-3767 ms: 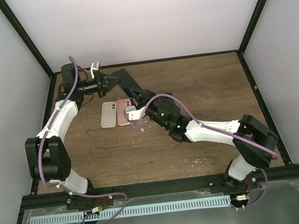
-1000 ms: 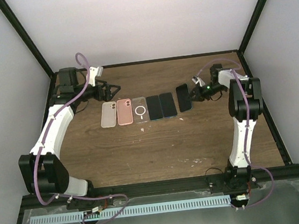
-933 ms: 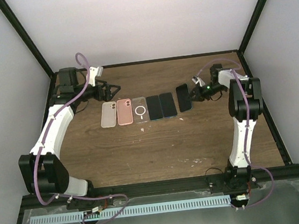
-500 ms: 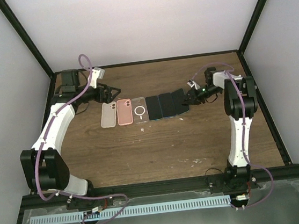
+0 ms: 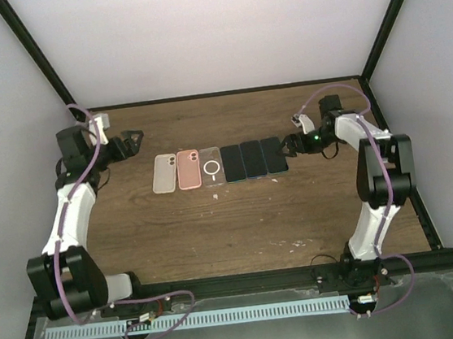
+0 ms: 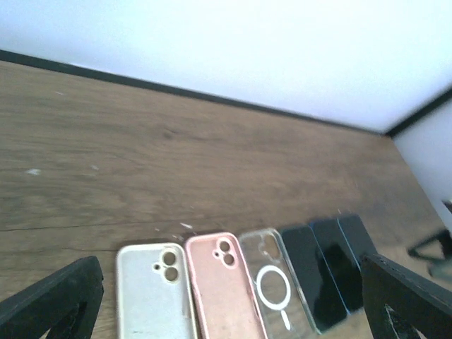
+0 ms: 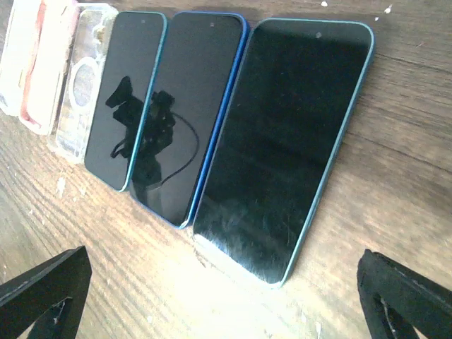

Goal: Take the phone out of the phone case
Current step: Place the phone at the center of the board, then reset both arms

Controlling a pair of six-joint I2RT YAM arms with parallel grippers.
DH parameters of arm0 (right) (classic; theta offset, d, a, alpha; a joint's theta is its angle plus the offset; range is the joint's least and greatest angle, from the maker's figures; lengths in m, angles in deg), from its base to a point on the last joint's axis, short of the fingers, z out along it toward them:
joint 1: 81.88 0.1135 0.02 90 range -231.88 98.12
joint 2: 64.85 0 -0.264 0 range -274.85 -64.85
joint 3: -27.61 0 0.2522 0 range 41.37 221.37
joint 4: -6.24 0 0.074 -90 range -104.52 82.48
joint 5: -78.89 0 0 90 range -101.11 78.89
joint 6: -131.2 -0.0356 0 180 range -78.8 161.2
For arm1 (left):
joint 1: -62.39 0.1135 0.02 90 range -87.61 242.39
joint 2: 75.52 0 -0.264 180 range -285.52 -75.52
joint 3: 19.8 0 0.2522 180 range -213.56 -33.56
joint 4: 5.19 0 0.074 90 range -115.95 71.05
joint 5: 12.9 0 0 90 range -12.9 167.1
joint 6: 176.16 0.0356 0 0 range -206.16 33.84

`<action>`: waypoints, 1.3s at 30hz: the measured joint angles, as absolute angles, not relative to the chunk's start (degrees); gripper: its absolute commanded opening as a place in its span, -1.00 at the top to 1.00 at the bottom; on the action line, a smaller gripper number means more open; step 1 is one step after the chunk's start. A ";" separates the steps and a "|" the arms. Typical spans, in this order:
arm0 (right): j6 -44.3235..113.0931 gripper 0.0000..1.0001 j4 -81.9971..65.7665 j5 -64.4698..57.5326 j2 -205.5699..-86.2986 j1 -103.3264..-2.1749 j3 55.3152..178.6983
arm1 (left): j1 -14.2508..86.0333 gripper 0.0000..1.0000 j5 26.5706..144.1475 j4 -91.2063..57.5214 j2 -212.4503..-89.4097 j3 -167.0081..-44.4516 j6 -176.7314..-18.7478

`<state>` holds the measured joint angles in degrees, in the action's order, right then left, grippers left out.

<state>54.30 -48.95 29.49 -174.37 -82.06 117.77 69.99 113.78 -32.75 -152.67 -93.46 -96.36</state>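
Three empty cases lie in a row: white (image 5: 162, 174), pink (image 5: 187, 170) and clear with a ring (image 5: 212, 167). Right of them lie three dark phones face up (image 5: 233, 163), (image 5: 253, 159), (image 5: 273, 155). My left gripper (image 5: 129, 142) is open and empty, left of and behind the white case (image 6: 154, 293). My right gripper (image 5: 288, 146) is open and empty, just right of the rightmost phone (image 7: 282, 141), which lies flat beside the blue-edged phone (image 7: 187, 106). The left wrist view also shows the pink case (image 6: 224, 289) and the clear case (image 6: 272, 282).
The brown wooden table (image 5: 240, 217) is framed by black rails (image 5: 218, 94), with white walls behind. The row of cases and phones runs across the middle back of the table.
My right gripper has laid the third phone flat at the right end of the row and let go. My left arm has drawn back to the left, away from the cases.
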 measured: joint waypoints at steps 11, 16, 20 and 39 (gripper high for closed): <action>50.76 -1.00 -29.30 17.88 -145.89 -85.10 95.30 | 72.13 -1.00 95.88 -20.12 -137.11 -76.21 -97.16; 48.23 -1.00 -15.57 12.35 -138.19 -85.12 84.22 | 72.13 -1.00 90.99 -9.58 -136.62 -61.70 -93.30; 46.17 -1.00 -2.26 9.25 -134.24 -85.12 72.38 | 71.69 -1.00 88.39 2.00 -140.84 -51.69 -92.29; 44.58 -1.00 51.33 5.58 -145.25 -84.73 54.98 | 64.59 -1.00 86.75 55.66 -165.32 -43.54 -85.01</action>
<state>44.58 51.33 5.58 -145.25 -84.73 54.98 64.59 86.75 55.66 -165.32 -43.54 -85.01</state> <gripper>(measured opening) 0.997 0.997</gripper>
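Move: The just-placed phone lies about 5 cm left of the right hand, level with it in reach and some 6 cm below. The two other phones lie about 12 and 19 cm to that hand's left. From the left hand the placed phone is roughly 44 cm to the right and 22 cm below; the grey case is 4 cm right and 2 cm back, the pink case 13 cm right and 2 cm back. The open right hand withdraws rightward about 8 cm and up from the phone, levelling; the left sinks 12 cm. ##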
